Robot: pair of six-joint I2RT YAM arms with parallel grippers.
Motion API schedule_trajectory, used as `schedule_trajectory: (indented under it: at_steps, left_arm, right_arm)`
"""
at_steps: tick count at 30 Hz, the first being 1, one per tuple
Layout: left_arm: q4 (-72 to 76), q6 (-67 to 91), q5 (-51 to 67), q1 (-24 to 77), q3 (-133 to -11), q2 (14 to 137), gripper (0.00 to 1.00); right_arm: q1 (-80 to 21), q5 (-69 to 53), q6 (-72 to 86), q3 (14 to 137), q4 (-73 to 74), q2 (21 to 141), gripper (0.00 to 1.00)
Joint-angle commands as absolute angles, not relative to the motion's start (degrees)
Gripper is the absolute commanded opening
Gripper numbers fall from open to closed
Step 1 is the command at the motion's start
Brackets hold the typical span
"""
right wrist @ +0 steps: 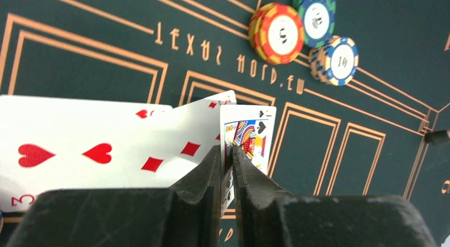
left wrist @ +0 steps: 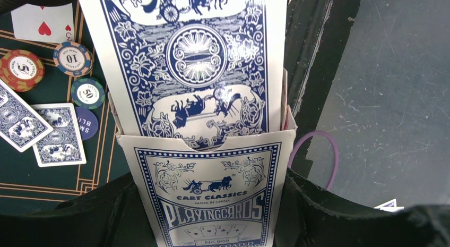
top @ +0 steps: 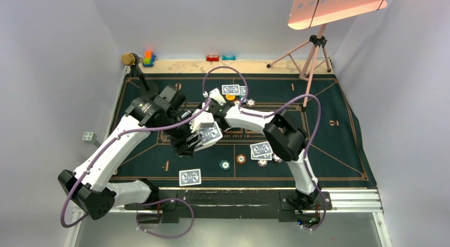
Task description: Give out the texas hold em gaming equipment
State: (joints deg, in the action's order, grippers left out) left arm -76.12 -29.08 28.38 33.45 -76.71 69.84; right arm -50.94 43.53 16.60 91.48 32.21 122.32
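Note:
My left gripper (top: 185, 143) is shut on a blue-and-white playing-card box (left wrist: 212, 199), held above the mat's middle. A blue-backed card (left wrist: 191, 61) sticks out of the box's top. My right gripper (right wrist: 227, 156) is low over the mat at the face-up cards. Its fingers are pinched on the edge of a queen card (right wrist: 249, 135), with a heart card (right wrist: 69, 151) and a diamond card (right wrist: 180, 146) fanned beside it. Blue-backed cards lie at the front (top: 190, 177), at the right (top: 261, 150) and at the far side (top: 233, 90). An orange chip (top: 241, 159) and a teal chip (top: 224, 164) lie between them.
The dark green felt mat (top: 329, 146) covers the table. Toy blocks (top: 149, 58) stand along the back edge, with a pink tripod (top: 313, 56) at the back right. Purple cables loop over both arms. More chips (right wrist: 277, 33) lie near the right-hand cards.

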Motion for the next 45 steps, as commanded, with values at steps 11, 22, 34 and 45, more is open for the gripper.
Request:
schedule_trajectory:
  at_steps: [11,22,34,45]
  left_arm:
    - [-76.1,-28.5,29.7,33.5,-78.3,69.2,0.00]
    - [-75.9,-28.4,29.4,33.5,-78.4,69.2,0.00]
    - [-76.0,-28.7,29.6,33.5,-78.3,69.1,0.00]
    - [-74.5,-28.2,29.7,33.5,-78.2,70.4,0.00]
  right_arm:
    - [-51.3,34.8,17.3,85.8,27.2,118.1,0.40]
    - [-51.3,30.2,18.0,86.0,29.2,111.4,0.54]
    - [-41.5,14.5,24.9,85.8,36.2,92.3,0.64]
    - [-34.5,-22.1,30.0,71.9,23.2,73.6,0.86]
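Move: The spade face card is still pinched in the right fingertips over the third board slot; the place it is taken to lies about 3 cm to the right, 2 cm back and 4 cm below that hand. The diamond card is some 3 cm left and 2 cm back, the three of hearts about 7 cm left and 2 cm back, the red chip stack roughly 7 cm ahead and 3 cm right, all down on the mat. From the left hand, the place is about 19 cm ahead, 22 cm right and 20 cm lower. Back about 3 cm and at first down a couple of centimetres, the right hand spreads its nearly shut fingers and lets go of the face card beside the diamond card. It then climbs steeply, over 20 cm clear of the card, veering right and farther back while the wrist rolls its left side up some 50 degrees and the fingers open wide. The left hand stays put, still gripping the card box. ##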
